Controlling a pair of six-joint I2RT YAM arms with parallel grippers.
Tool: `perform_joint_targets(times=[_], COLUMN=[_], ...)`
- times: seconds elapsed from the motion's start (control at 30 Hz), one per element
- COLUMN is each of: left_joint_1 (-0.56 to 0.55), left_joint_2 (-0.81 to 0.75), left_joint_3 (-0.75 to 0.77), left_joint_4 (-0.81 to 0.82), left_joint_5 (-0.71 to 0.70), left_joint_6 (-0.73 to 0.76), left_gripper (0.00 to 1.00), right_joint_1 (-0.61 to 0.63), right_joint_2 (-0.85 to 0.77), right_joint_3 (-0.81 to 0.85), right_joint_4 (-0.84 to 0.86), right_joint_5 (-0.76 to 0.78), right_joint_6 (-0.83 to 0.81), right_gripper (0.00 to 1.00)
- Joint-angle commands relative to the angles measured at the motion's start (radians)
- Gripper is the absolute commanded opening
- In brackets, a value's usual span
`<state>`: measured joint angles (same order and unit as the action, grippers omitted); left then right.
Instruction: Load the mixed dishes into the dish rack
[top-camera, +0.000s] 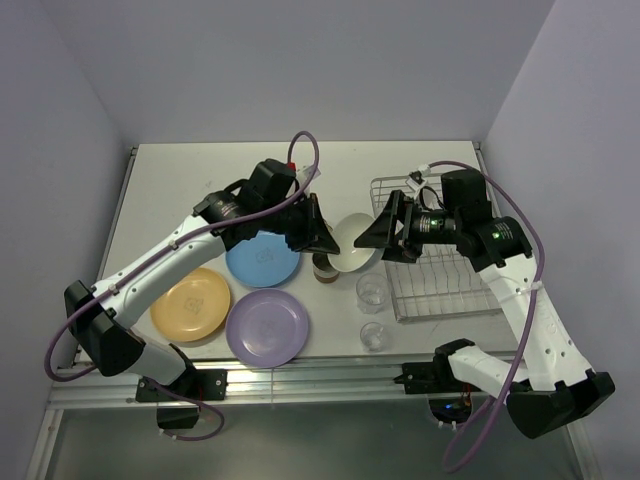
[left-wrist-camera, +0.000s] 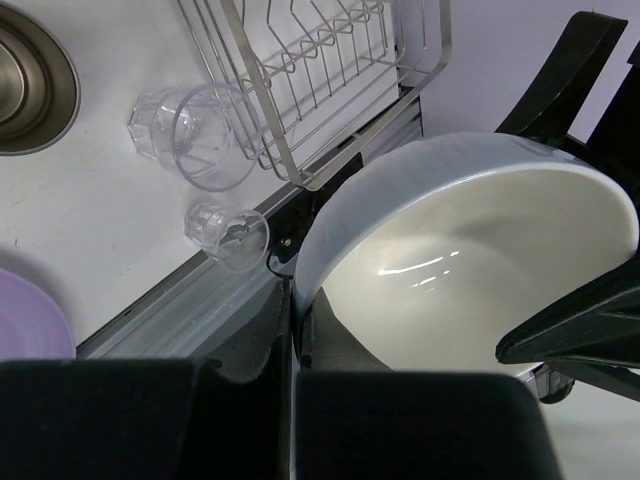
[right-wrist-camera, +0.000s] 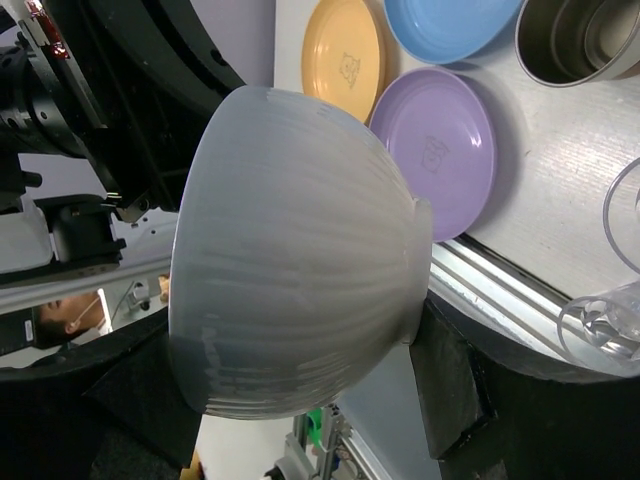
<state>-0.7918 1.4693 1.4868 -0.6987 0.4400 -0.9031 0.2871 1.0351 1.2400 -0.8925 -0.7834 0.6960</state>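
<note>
The white bowl (top-camera: 352, 247) hangs tilted in the air between both grippers, just left of the dish rack (top-camera: 440, 285). My left gripper (top-camera: 325, 240) is shut on its rim, which is pinched between the jaws in the left wrist view (left-wrist-camera: 293, 335). My right gripper (top-camera: 378, 232) is wide open and straddles the bowl (right-wrist-camera: 300, 260), one pad (right-wrist-camera: 450, 390) against its foot. The brown cup (top-camera: 325, 271) stands below the bowl. The blue plate (top-camera: 262, 262), orange-yellow plate (top-camera: 190, 305) and purple plate (top-camera: 267, 326) lie flat at front left. The floral bowl is not visible.
Two clear glasses (top-camera: 371, 291) (top-camera: 372, 335) stand between the purple plate and the rack's near left corner (left-wrist-camera: 300, 175). The rack holds nothing visible. A metal rail (top-camera: 300, 372) runs along the table's front edge.
</note>
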Motion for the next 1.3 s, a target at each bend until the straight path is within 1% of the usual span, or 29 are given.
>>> perform_joint_targets(times=[0.0, 0.07, 0.1, 0.13, 0.2, 0.23, 0.3, 0.33, 0.43, 0.47, 0.5, 0.53, 0.6, 0.63, 0.7, 0.73, 0.77, 0.83, 0.87, 0.93, 0.97, 1.0, 1.03, 1.07, 1.1, 1.2, 1.23, 1.27], left_joint_1=[0.006, 0.014, 0.017, 0.02, 0.029, 0.034, 0.045, 0.049, 0.069, 0.08, 0.088, 0.094, 0.118, 0.124, 0.146, 0.154, 0.157, 0.155, 0.157, 0.155, 0.158, 0.163, 0.166, 0.167, 0.166, 0.169, 0.169, 0.169], left_joint_2=[-0.006, 0.002, 0.011, 0.014, 0.028, 0.029, 0.036, 0.039, 0.051, 0.055, 0.057, 0.057, 0.054, 0.051, 0.043, 0.04, 0.033, 0.017, -0.007, -0.026, -0.032, -0.026, -0.017, -0.001, 0.002, 0.002, 0.0, -0.001], left_joint_3=[0.007, 0.01, 0.012, 0.015, 0.024, 0.029, 0.038, 0.041, 0.046, 0.052, 0.056, 0.059, 0.087, 0.096, 0.112, 0.113, 0.109, 0.09, 0.057, 0.029, 0.018, 0.026, 0.038, 0.052, 0.047, 0.015, 0.004, -0.002], left_joint_4=[0.099, 0.1, 0.1, 0.102, 0.105, 0.104, 0.108, 0.111, 0.12, 0.113, 0.082, 0.062, 0.0, -0.062, -0.11, -0.134, -0.139, -0.125, -0.116, -0.104, -0.104, -0.117, -0.139, -0.162, -0.157, -0.15, -0.148, -0.144], left_joint_5=[0.06, 0.066, 0.071, 0.074, 0.081, 0.08, 0.091, 0.097, 0.114, 0.109, 0.1, 0.074, 0.01, -0.059, -0.112, -0.135, -0.136, -0.141, -0.139, -0.162, -0.176, -0.194, -0.207, -0.222, -0.239, -0.274, -0.287, -0.287], left_joint_6=[0.001, 0.009, 0.009, 0.012, 0.012, 0.015, 0.018, 0.02, 0.024, 0.03, 0.035, 0.047, 0.064, 0.081, 0.093, 0.101, 0.104, 0.113, 0.115, 0.128, 0.138, 0.144, 0.153, 0.162, 0.171, 0.197, 0.207, 0.213], left_gripper=[0.0, 0.01, 0.06, 0.16, 0.27, 0.39, 0.49, 0.56, 0.67, 0.68, 0.7, 0.73, 0.76, 0.77, 0.77, 0.76, 0.76, 0.75, 0.74, 0.74, 0.74, 0.74, 0.73, 0.73, 0.73, 0.73, 0.73, 0.73], right_joint_1=[-0.006, -0.006, -0.006, -0.006, -0.006, -0.006, -0.006, -0.006, -0.006, -0.006, -0.006, -0.006, -0.006, -0.006, -0.006, -0.006, -0.006, -0.006, -0.006, -0.005, -0.006, -0.006, -0.006, -0.006, -0.005, -0.006, -0.006, -0.006], right_joint_2=[-0.014, -0.012, -0.013, -0.014, -0.01, -0.007, -0.009, -0.012, 0.0, 0.009, 0.016, 0.023, 0.063, 0.081, 0.15, 0.175, 0.228, 0.284, 0.34, 0.402, 0.46, 0.488, 0.517, 0.567, 0.589, 0.652, 0.681, 0.694], right_joint_3=[0.021, 0.029, 0.03, 0.03, 0.035, 0.036, 0.032, 0.03, 0.039, 0.048, 0.056, 0.079, 0.125, 0.184, 0.249, 0.316, 0.347, 0.433, 0.462, 0.559, 0.582, 0.607, 0.651, 0.668, 0.68, 0.662, 0.644, 0.638], right_joint_4=[0.079, 0.081, 0.084, 0.083, 0.078, 0.073, 0.092, 0.099, 0.096, 0.095, 0.092, 0.083, 0.037, 0.015, -0.04, -0.057, -0.074, -0.12, -0.135, -0.201, -0.218, -0.261, -0.288, -0.31, -0.339, -0.344, -0.348, -0.356], right_joint_5=[0.009, 0.025, 0.036, 0.044, 0.075, 0.082, 0.09, 0.095, 0.111, 0.118, 0.127, 0.156, 0.212, 0.293, 0.389, 0.497, 0.557, 0.682, 0.802, 0.933, 0.988, 1.103, 1.157, 1.212, 1.318, 1.452, 1.533, 1.574], right_joint_6=[0.004, 0.003, 0.002, 0.002, 0.0, -0.001, -0.001, 0.003, 0.01, 0.01, 0.01, 0.008, -0.012, -0.026, -0.061, -0.087, -0.101, -0.14, -0.151, -0.18, -0.191, -0.199, -0.214, -0.222, -0.228, -0.259, -0.263, -0.262], right_gripper=[0.0, 0.0, 0.0, 0.0, 0.0, 0.0, 0.0, 0.0, 0.0, 0.0, 0.0, 0.0, 0.0, 0.0, 0.0, 0.0, 0.0, 0.0, 0.0, 0.0, 0.0, 0.0, 0.0, 0.0, 0.0, 0.0, 0.0, 0.0])
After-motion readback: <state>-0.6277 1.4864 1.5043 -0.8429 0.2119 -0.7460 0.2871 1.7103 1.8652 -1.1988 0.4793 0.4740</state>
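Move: My right hand already grips the white bowl, about 25 cm above the dish rack's middle, which lies some 15 cm ahead and 19 cm to its right. From that hand the large glass stands roughly 2 cm ahead and 2 cm right, the steel cup 9 cm ahead and 8 cm left, both some 26 cm below. My left hand still pinches the bowl's rim, the bowl's middle about 5 cm to its right; from this hand the flower dish is 16 cm ahead, 6 cm left, 26 cm down. I open my left fingers wide off the bowl's rim while my right hand keeps its grip and only creeps forward, then draw the left hand forward and left towards the flower dish, sinking a little. My right hand then swings the bowl about 20 cm forward and 16 cm right over the rack, dipping late by some 6 cm as the wrist rolls and the fingers turn from pointing left to steeply down. ##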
